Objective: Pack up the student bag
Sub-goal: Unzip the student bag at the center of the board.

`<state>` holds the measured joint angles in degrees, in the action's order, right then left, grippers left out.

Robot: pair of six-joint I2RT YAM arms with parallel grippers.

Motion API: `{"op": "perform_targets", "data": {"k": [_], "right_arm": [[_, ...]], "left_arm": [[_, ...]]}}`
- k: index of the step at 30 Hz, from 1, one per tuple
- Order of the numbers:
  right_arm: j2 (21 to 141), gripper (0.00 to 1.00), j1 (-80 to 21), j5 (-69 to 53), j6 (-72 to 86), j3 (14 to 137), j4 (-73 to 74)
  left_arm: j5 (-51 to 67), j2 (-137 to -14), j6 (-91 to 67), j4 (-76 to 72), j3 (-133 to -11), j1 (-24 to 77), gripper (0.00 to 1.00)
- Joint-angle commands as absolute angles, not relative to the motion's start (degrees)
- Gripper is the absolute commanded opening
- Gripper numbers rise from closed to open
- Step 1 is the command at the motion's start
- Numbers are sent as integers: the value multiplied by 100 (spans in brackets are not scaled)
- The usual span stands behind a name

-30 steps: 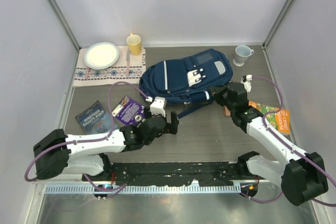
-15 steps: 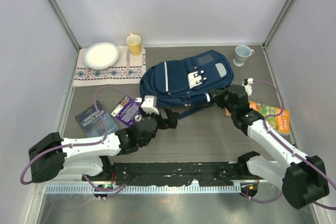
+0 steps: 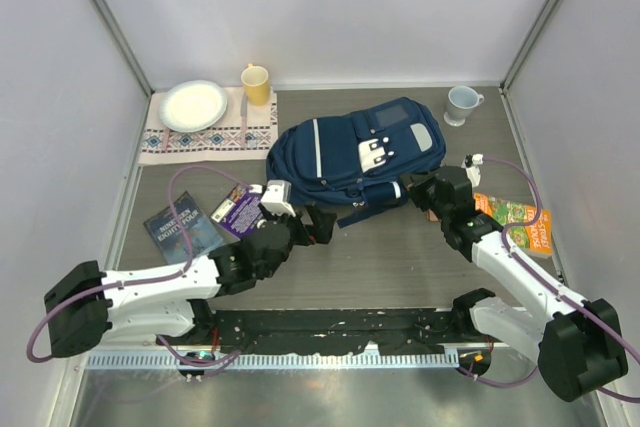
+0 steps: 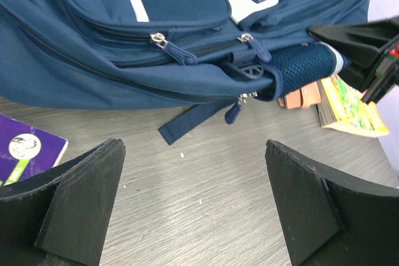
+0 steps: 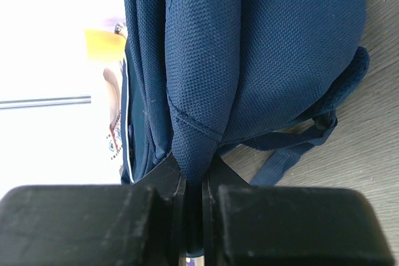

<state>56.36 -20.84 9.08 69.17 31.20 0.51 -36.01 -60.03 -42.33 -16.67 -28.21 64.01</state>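
Note:
The student bag (image 3: pixel 350 152), navy with white stripes and a white buckled flap, lies flat in the middle of the table. My right gripper (image 3: pixel 420 192) is at its near right corner, shut on a fold of the bag's blue fabric (image 5: pixel 206 141); in the right wrist view the gripper (image 5: pixel 193 182) pinches that fold tightly. My left gripper (image 3: pixel 318 226) hovers open just before the bag's near edge. In the left wrist view, my left gripper (image 4: pixel 193 151) spans bare table, facing the bag's zippers (image 4: pixel 187 57) and a loose strap end (image 4: pixel 187 123).
A purple book (image 3: pixel 243 209) and a dark blue book (image 3: pixel 178 222) lie behind my left arm. An orange-green book (image 3: pixel 520 222) lies under my right arm. A plate (image 3: pixel 194 104), yellow cup (image 3: pixel 256 83) and patterned mat (image 3: pixel 205 137) sit at the back left, a pale mug (image 3: pixel 462 103) at the back right.
My left wrist has slid left and slightly toward the bag, its jaws staying wide. My right gripper, still clamped on the fabric, has crept a little nearer.

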Motion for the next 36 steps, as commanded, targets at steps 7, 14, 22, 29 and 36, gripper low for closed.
{"op": "perform_targets", "data": {"k": [7, 14, 22, 29, 36], "right_arm": [[5335, 1, -2145, 748, 7330, 3208, -844], [5221, 1, -2373, 703, 7400, 3305, -799], [5151, 1, -2601, 721, 7374, 3393, -738], [4896, 1, -2628, 826, 7374, 3331, -642], [4773, 1, -2619, 888, 7295, 3349, -536]], "left_arm": [[-2979, -7161, -3850, -2970, -2970, 6741, 98], [-3199, -8208, -3806, -3892, -3260, 6829, 96], [-3462, -8798, -3498, -4500, -3498, 6829, 91], [-4060, -9079, -3120, -4474, -3717, 6812, 84], [-4350, -9141, -3006, -4509, -3832, 6812, 59]]}}
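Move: The hanging zipper pull at the student bag's near edge is about 7 cm ahead of the left hand, 9 cm to its right and 6 cm lower. From that hand, the mesh pocket is some 10 cm ahead, 16 cm right; the loose strap lies on the table about 6 cm ahead, 7 cm right. The right hand, already gripping the bag's side, has the pull about 14 cm to its left and 5 cm back, a little lower. The right fingers keep the bag's side pinched, easing it about 2 cm each to the left, back and up. The wide-open left hand swings right nearly 9 cm and sinks some 5 cm, drawing back slightly with a small clockwise turn, then pushes forward about 4 cm and turns most of the way back. It brings its fingers around the hanging zipper pull, narrowing to about two-thirds open without yet pinching. ##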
